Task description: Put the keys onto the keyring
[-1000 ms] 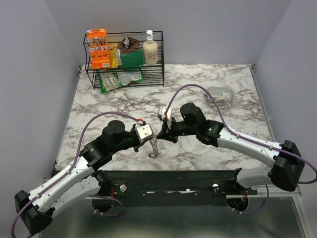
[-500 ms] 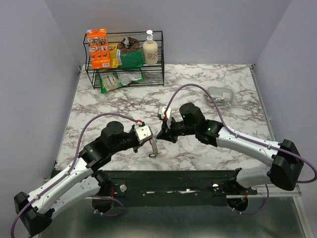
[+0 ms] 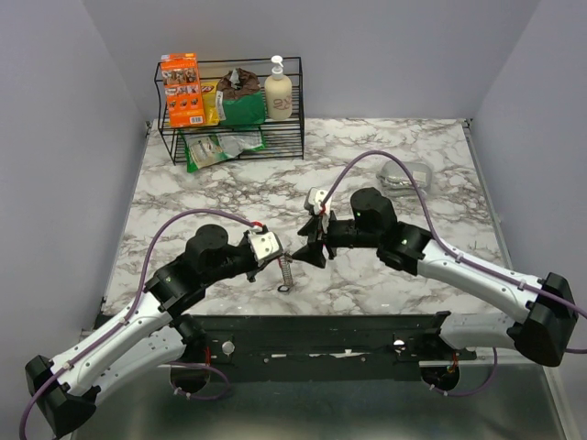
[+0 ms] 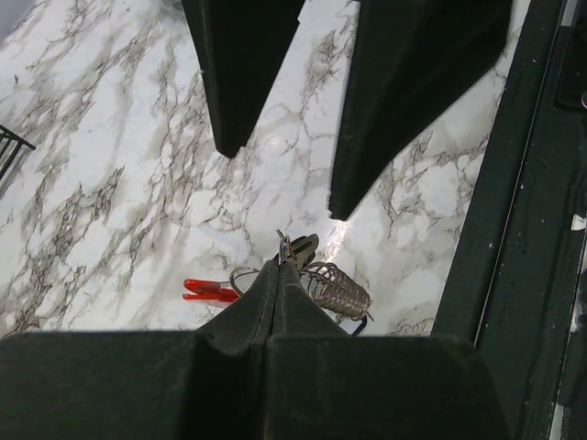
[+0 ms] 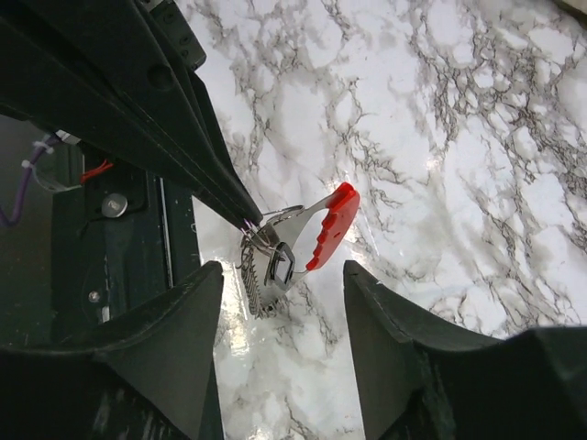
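Note:
My left gripper (image 3: 278,254) is shut on the thin wire ring at the top of the keyring (image 3: 285,271) and holds it just above the marble. In the left wrist view the shut fingertips (image 4: 282,268) pinch that ring, with the red side (image 4: 209,291) to the left and the gray ridged side (image 4: 337,289) to the right. A tiny black stubby key (image 4: 304,246) sits at the ring beside the tips. My right gripper (image 3: 309,252) is open and just right of the keyring. In the right wrist view (image 5: 284,268) its jaws straddle the keyring (image 5: 332,225) without touching.
A black wire rack (image 3: 229,137) with boxes, bags and a bottle stands at the back left. A clear lidded container (image 3: 406,176) lies at the back right. The dark base rail (image 3: 312,332) runs along the table's near edge.
My right arm has shifted a little to the right and its cable has swung; its open jaws stay by the keyring. My left gripper and the keyring have barely moved.

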`<state>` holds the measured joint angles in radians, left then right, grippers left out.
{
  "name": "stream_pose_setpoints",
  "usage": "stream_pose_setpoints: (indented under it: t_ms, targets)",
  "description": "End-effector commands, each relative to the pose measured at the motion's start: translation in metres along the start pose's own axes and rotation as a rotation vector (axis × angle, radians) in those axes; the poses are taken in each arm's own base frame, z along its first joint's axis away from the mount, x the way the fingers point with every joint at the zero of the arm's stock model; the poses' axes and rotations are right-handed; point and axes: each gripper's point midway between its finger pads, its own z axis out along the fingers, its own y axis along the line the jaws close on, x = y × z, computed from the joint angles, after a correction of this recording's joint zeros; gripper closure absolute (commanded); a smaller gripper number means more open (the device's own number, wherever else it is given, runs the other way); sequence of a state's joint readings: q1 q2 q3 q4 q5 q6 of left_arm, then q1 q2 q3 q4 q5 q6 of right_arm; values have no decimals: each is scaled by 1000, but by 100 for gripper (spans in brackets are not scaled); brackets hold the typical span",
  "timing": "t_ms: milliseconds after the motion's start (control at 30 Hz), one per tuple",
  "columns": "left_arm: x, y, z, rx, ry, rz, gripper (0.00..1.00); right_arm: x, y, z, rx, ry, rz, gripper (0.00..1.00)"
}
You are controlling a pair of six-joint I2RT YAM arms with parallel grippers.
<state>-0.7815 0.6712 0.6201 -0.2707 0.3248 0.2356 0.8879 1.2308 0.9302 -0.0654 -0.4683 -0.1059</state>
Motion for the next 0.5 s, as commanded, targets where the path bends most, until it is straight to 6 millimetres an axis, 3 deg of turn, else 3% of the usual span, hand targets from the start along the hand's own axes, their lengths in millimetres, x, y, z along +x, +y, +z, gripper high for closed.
stream_pose_setpoints:
  t_ms: [0, 167, 267, 333, 467]
  targets:
    - [-23, -2, -2, 10, -89, 12, 100, -6, -4, -9, 33, -39, -20, 27]
    - [-54, -6, -8, 25, -203, -54, 100, -20, 2, -26, 38, -106, -62, 7]
    - [-76, -12, -10, 60, -284, -121, 100, -25, 8, -40, 36, -143, -84, 1]
    - [-96, -17, -13, 95, -353, -161, 100, -33, 15, -48, 18, -187, -107, 0]
    - [-107, -29, -11, 143, -439, -159, 100, -51, 30, -68, -20, -267, -133, 0]
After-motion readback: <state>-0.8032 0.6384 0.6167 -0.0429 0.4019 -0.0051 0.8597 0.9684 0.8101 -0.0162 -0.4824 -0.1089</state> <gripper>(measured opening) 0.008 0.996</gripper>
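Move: At the left hand's closed fingertips, some 1 cm below the hand point, sits the keyring; from the right hand it lies about 4 cm to the left, 2 cm back and 3 cm down. From the left hand, the red-handled piece hangs roughly 3 cm forward, 1 cm to the right and 3 cm down, while the steel coil hangs about 2 cm back, 1 cm to the right and 4 cm down. Lifting the keyring about 6 cm in its still-closed fingers, the left hand also carries it a little to the right and tilts its tips up some 15 degrees, nearly level. The right hand, already half open and empty, spreads its fingers fully while it rises about 4.5 cm and swings right nearly as far, drawing slightly back, its fingers staying clear of the ring. ##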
